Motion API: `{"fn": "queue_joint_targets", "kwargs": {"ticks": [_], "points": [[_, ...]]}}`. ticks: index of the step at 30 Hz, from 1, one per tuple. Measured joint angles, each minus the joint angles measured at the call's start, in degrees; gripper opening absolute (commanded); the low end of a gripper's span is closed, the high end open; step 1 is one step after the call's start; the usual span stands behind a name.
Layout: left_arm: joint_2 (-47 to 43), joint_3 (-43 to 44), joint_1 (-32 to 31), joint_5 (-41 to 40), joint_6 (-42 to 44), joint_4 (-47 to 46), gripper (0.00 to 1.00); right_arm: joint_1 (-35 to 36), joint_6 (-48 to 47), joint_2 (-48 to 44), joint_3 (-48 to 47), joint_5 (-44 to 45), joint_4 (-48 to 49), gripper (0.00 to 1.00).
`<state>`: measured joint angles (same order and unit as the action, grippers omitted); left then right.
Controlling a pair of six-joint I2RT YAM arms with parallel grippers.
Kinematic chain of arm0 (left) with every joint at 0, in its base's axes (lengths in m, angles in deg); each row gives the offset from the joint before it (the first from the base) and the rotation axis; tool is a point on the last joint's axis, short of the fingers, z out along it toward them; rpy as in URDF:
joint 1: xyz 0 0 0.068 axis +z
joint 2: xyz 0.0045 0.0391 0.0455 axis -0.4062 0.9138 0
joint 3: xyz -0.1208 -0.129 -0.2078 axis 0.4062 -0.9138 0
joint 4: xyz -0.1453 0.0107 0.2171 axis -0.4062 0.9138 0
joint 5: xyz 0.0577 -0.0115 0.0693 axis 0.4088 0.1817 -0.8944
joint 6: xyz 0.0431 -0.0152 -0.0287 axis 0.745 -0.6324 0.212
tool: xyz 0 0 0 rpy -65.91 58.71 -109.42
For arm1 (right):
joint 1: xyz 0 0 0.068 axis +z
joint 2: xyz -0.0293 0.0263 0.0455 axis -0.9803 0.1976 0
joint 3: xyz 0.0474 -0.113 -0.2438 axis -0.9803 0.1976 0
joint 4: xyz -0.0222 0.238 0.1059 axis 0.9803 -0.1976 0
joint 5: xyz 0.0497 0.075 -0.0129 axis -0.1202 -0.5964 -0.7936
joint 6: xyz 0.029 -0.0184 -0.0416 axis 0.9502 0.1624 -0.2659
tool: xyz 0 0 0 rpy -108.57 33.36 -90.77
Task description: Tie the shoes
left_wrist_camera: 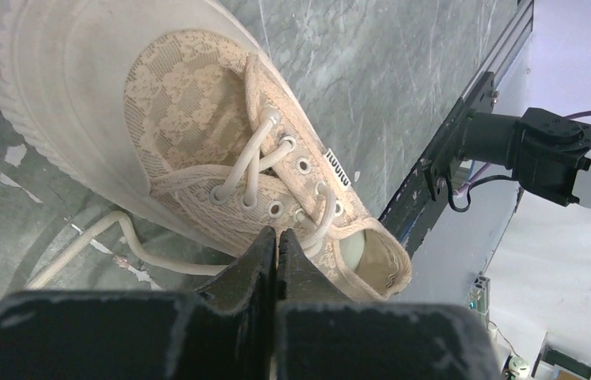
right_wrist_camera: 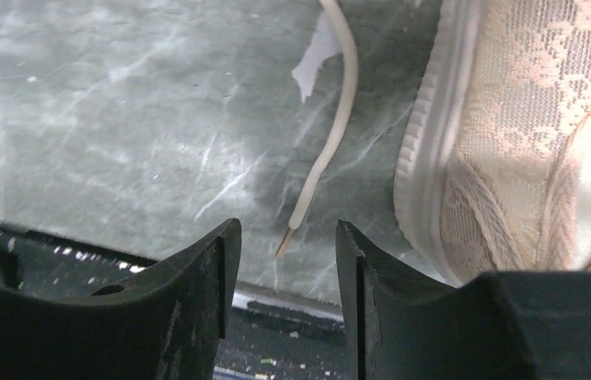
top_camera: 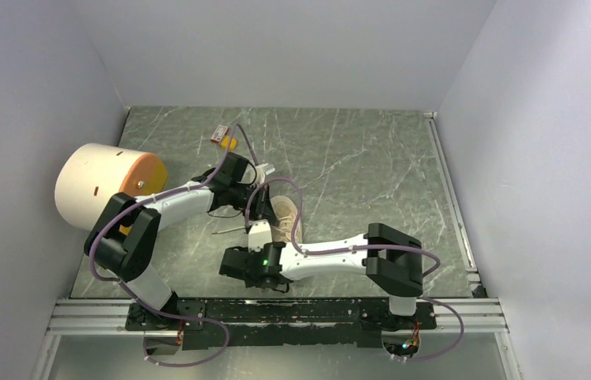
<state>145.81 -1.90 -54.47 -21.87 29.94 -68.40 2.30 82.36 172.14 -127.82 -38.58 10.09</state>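
The cream lace-patterned shoe lies at the table's middle, between my two arms. In the left wrist view the shoe fills the left and middle of the frame, its white laces crossed through the eyelets. My left gripper is shut, tips against the eyelet edge near the shoe's opening. A lace loop runs behind one fingertip; whether it is pinched I cannot tell. A loose lace trails on the table. My right gripper stands partly open just left of the heel, and the lace end points into the gap, just beyond the fingertips.
A large cream-and-orange cylinder lies at the left wall beside the left arm. A small red and yellow object sits at the back. The black rail runs along the near edge, close under my right gripper. Walls close in three sides.
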Motion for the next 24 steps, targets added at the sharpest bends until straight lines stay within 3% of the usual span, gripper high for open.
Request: {"fn": "queue_joint_targets", "kwargs": {"ticks": [7,10,12,13,14,18,21,24], "points": [[0.0,-0.7,0.5,0.0,0.6,0.4,0.05,0.1,5.4,5.7,-1.3,2.4,-0.8,0.47],[0.0,-0.8,0.7,0.0,1.1,0.6,0.05,0.1,7.1,6.0,-1.5,3.4,-1.1,0.30],[-0.1,-0.8,0.8,0.0,1.4,0.9,0.05,0.1,8.8,6.6,-2.2,4.3,-2.5,0.06],[-0.1,-0.8,0.9,0.0,1.6,1.0,0.05,0.1,9.7,7.1,-2.8,4.8,-3.0,0.00],[-0.2,-0.8,0.9,0.0,1.7,1.2,0.06,0.2,10.9,7.5,-3.4,5.3,-3.4,0.00],[-0.8,-0.8,1.0,-0.1,2.7,1.9,0.22,0.5,11.4,7.2,-3.2,5.9,-3.4,0.00],[-2.1,-0.8,1.2,-0.8,3.8,3.5,0.38,0.5,4.8,4.9,-1.9,4.0,-0.7,0.00],[-4.9,-0.8,1.3,-2.0,5.0,5.1,0.66,0.2,0.8,0.1,-1.4,2.5,2.2,0.00]]}}
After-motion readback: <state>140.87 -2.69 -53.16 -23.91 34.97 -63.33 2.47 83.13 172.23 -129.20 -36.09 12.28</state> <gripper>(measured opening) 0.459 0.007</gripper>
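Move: The free lace end lies between the right hand's open fingertips, about 2 cm ahead and 3 cm below. The shoe's middle is some 9 cm ahead and 8 cm to the right of that hand, about level with it; the other lace's end lies roughly 12 cm ahead, 10 cm left and 4 cm below. From the left hand, the free lace end is about 13 cm back, 3 cm left and 7 cm below. The right fingers pinch the free lace end near its tip: the hand sinks about 3 cm and edges forward, turning roughly 10 degrees clockwise, and closes fully. It then turns back and lifts some 4 cm, drifting left. Beside the shoe, the left hand eases about 2 cm left and its shut fingers open to nearly half. ##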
